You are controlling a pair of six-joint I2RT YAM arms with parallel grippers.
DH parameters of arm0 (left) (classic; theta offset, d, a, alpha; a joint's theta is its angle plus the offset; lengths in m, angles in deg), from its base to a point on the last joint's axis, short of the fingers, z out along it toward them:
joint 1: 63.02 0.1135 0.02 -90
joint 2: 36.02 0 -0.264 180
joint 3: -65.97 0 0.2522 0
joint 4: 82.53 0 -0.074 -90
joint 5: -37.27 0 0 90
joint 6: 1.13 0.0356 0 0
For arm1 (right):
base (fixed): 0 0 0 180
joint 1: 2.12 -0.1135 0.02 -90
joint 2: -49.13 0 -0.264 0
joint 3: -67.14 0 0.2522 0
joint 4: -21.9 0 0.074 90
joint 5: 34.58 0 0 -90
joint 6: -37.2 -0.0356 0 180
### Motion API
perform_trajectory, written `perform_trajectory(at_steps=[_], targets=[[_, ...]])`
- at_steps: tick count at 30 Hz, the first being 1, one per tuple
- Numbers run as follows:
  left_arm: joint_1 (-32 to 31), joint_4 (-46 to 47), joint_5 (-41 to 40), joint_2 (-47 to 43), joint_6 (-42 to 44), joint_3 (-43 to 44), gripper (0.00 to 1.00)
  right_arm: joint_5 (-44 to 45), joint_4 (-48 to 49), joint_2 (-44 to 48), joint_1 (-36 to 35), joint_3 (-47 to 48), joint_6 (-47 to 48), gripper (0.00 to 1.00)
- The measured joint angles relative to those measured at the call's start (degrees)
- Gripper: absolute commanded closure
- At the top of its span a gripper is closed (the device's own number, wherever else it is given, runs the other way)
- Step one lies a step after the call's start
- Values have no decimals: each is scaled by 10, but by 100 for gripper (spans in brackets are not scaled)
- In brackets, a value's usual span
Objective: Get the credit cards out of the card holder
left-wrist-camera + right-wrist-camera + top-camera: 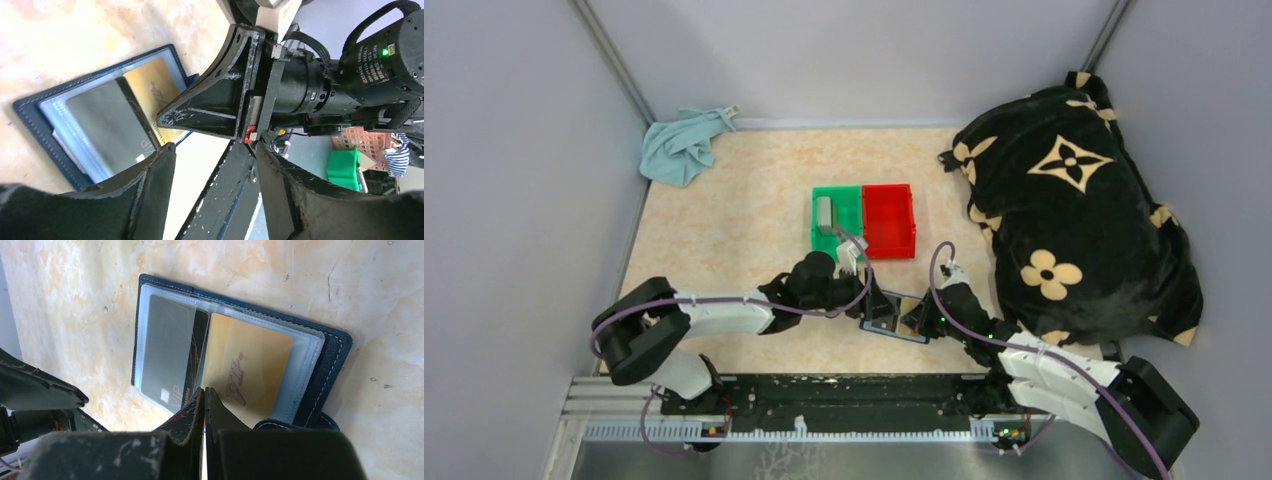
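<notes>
The navy card holder (894, 325) lies open on the table between my two grippers. In the right wrist view its clear pockets hold a grey card (167, 355) on the left and a tan-gold card (250, 365) on the right. My right gripper (205, 390) is shut, its tips resting on the fold between the two cards. My left gripper (215, 165) is open with nothing between its fingers. It hovers above the grey card's half of the holder, one fingertip (160, 150) beside the grey card's (105, 125) dark end. The gold card (150, 82) is partly hidden by the right gripper's fingers (210, 100).
A green bin (837, 215) with a grey flat piece (825, 212) in it and a red bin (889, 220) stand side by side just beyond the grippers. A black flower-patterned blanket (1074, 210) fills the right side. A light blue cloth (682, 145) lies at the back left.
</notes>
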Motion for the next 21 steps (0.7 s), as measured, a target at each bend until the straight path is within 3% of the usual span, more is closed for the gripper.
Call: perform_trajectory(at_steps=[4, 5, 11, 21], targets=[[3, -19, -22, -31, 10, -24, 49, -3, 5, -4, 0, 0, 0, 100], [5, -25, -28, -33, 12, -33, 60, -3, 6, -5, 0, 0, 0, 100], [8, -47, -41, -34, 23, -75, 98, -7, 8, -6, 0, 0, 0, 100], [11, -20, -23, -7, 24, -79, 100, -9, 6, -6, 0, 0, 0, 100]])
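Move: The card holder lies open under my left hand, its middle about 2 cm ahead, 3 cm to the right and 10 cm below. Of its two cards, the grey one is some 2 cm ahead and 1 cm right, the gold one about 1 cm ahead and 6 cm right. The green box stands roughly 23 cm ahead and 9 cm left. From my right hand, low over the gold card, the holder's middle is about 2 cm ahead, 1 cm left and 2 cm below. I draw my left hand left and down in one slanting sweep, about 4 cm left and 6 cm lower, from above the grey card to the holder's left edge, the last of it nearly straight down. On the way I shut the part-open fingers on nothing and roll the wrist some 10 degrees. My right hand stays put, its shut fingertips still at the gold card. ##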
